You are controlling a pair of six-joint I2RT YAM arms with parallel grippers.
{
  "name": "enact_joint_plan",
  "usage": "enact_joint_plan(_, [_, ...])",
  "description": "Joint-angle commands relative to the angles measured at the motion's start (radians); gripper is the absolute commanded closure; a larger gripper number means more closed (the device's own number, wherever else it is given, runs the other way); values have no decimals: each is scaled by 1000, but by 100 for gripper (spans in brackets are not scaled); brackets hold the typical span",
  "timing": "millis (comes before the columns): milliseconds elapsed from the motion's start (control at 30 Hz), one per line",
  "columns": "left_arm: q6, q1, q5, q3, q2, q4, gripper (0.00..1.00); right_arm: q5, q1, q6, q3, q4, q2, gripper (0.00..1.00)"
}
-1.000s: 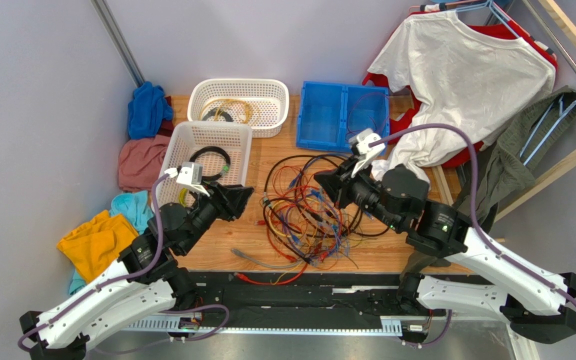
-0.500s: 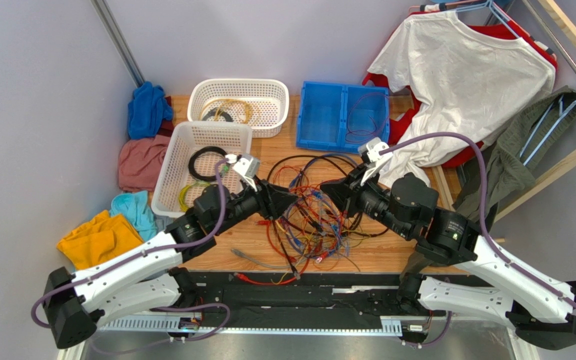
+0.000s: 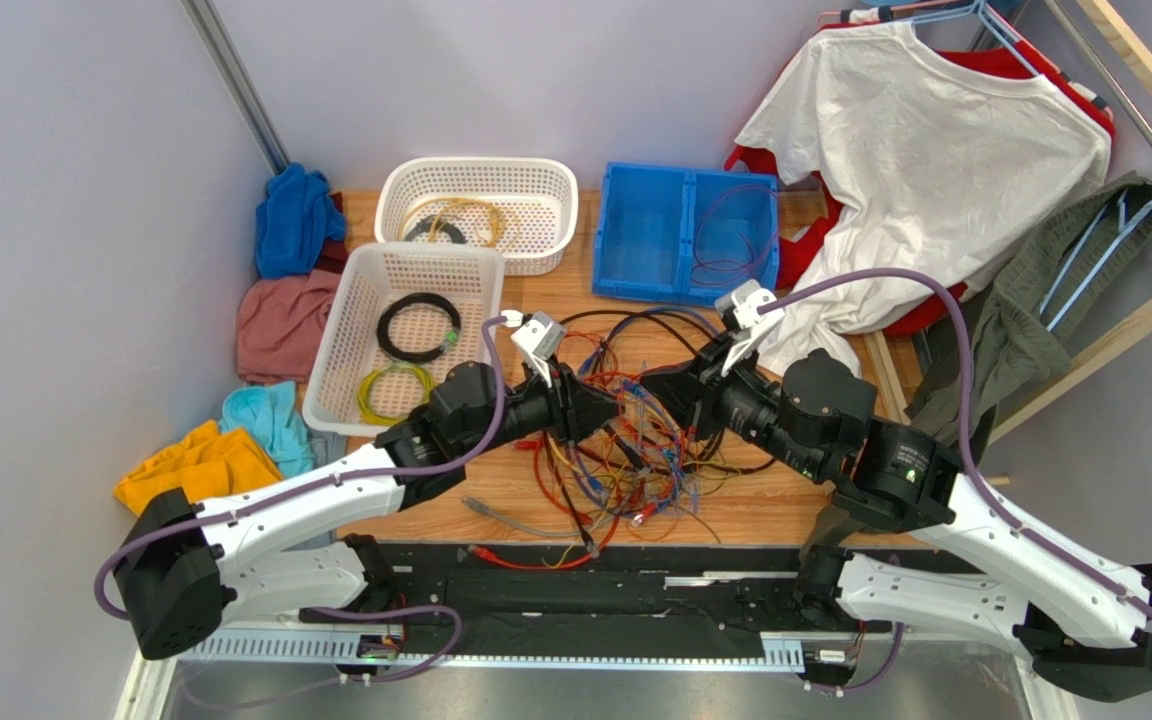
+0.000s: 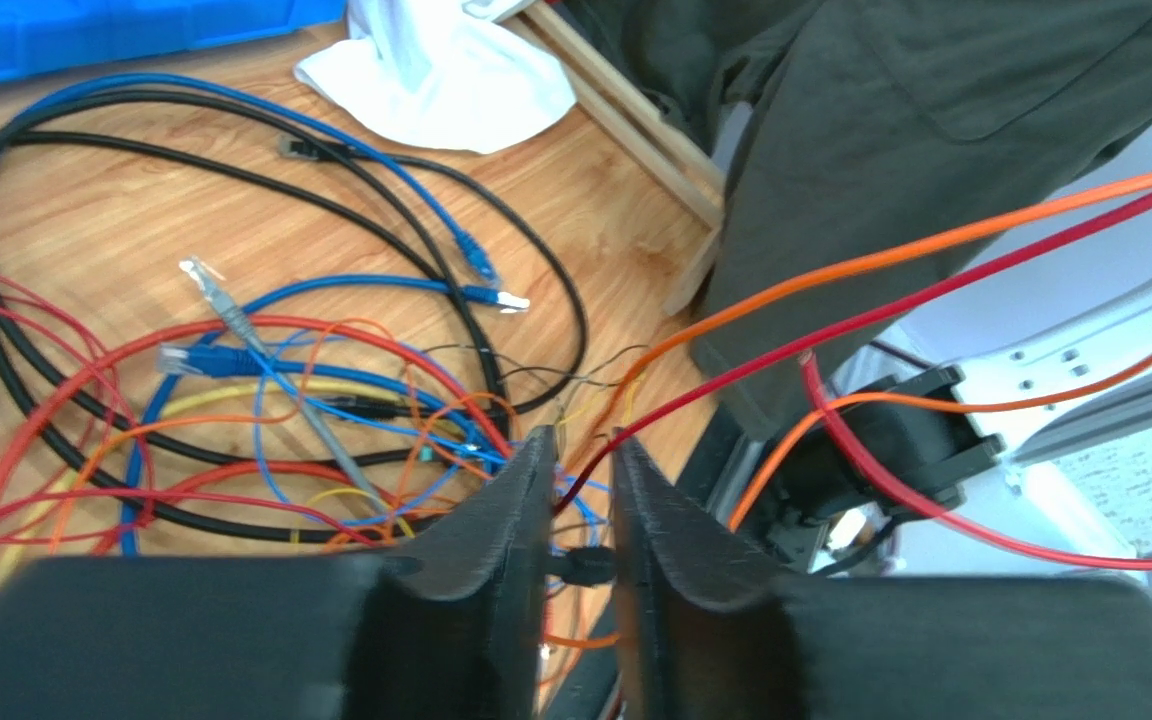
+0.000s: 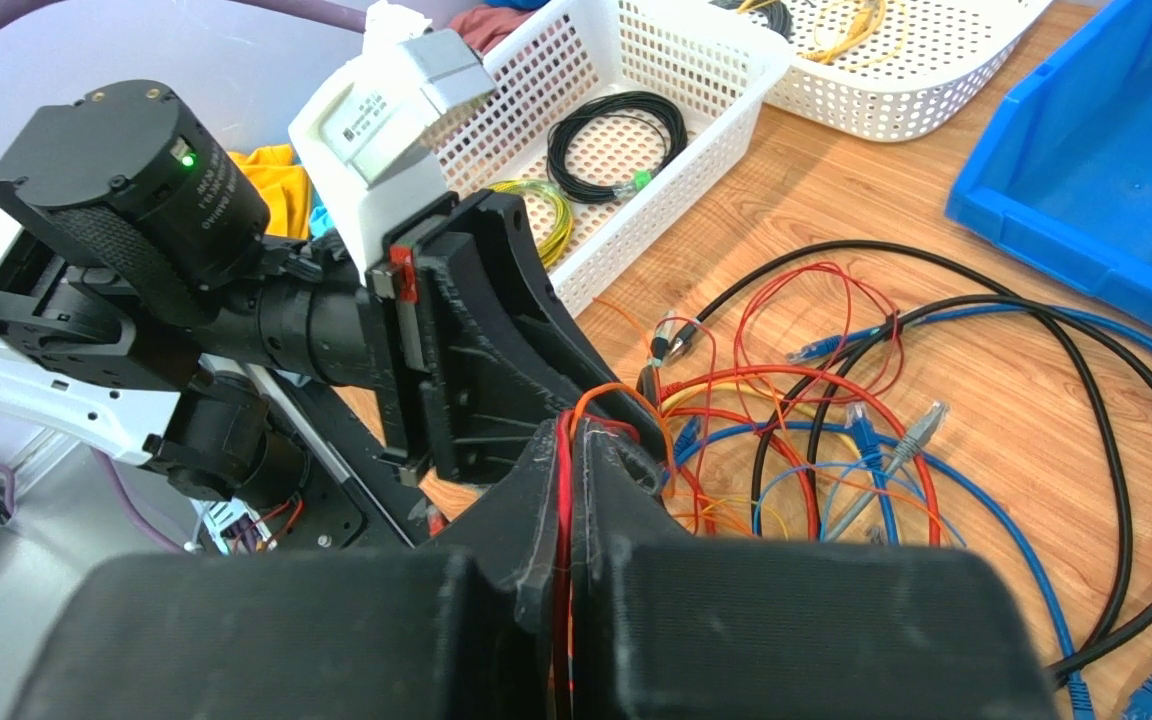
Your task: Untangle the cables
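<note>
The cables (image 3: 630, 443) lie as a tangle of red, orange, blue, black and yellow wires on the wooden table between the arms. My right gripper (image 3: 657, 389) hangs above the tangle, shut on a red and an orange cable (image 5: 567, 450) that run up between its fingers (image 5: 573, 429). My left gripper (image 3: 611, 408) faces it from the left, tips almost meeting. Its jaws (image 4: 579, 440) stand a narrow gap apart, open, with the taut red cable (image 4: 913, 308) passing through the gap beside the orange one (image 4: 898, 258). A small black plug shows between the fingers lower down.
A white basket (image 3: 339, 315) holding a black coil and a yellow-green coil stands left of the tangle. A second white basket (image 3: 477, 165) and a blue bin (image 3: 605, 225) stand at the back. Clothes (image 3: 199, 480) are piled at the left. A white T-shirt (image 3: 913, 165) hangs right.
My left arm has swung right from the basket to the tangle, and its jaws have narrowed round the taut red cable. The right gripper shifted slightly, still holding its cables.
</note>
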Motion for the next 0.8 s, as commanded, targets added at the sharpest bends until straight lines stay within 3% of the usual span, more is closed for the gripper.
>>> enact_joint_plan(0, [17, -5, -42, 57, 14, 3, 95, -6, 5, 10, 1, 21, -19, 100])
enact_joint_plan(33, [21, -5, -107, 63, 9, -23, 100, 10, 5, 7, 2, 16, -22, 99])
enact_joint_plan(167, [50, 1, -296, 83, -44, -181, 100, 52, 5, 4, -2, -5, -57, 83])
enact_joint_plan(233, [55, 9, -350, 94, -83, -223, 100, 75, 5, 2, -19, -8, -68, 80])
enact_joint_plan(567, [133, 31, -409, 266, -185, -441, 100, 100, 5, 13, -86, 11, -82, 84])
enact_joint_plan(733, [172, 31, -407, 362, -185, -488, 100, 9, 4, 25, -128, 54, -54, 55])
enact_joint_plan(767, [173, 31, -404, 378, -182, -492, 100, -6, 5, 28, -145, 70, -50, 53])
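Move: The red cable already lies between the left hand's partly open fingertips; its upper stretch is still pinched in the shut right fingers. The tangle's middle lies about 4 cm ahead, 5 cm right and 20 cm below the left hand, or some 6 cm ahead, 2 cm right and 29 cm below the right one. From the left hand, the near white basket is roughly 15 cm ahead and 30 cm left, the blue bin some 32 cm ahead and 12 cm right. The left fingers shut on the red cable beside the right hand's grip, then the right fingers open and let it go. The left hand carries it about 8 cm left and as far up, plus some 4 cm forward, turning roughly 25 degrees counter-clockwise. The freed right hand draws back right a couple of cm, then sinks about 3 cm towards the tangle, opening further. ##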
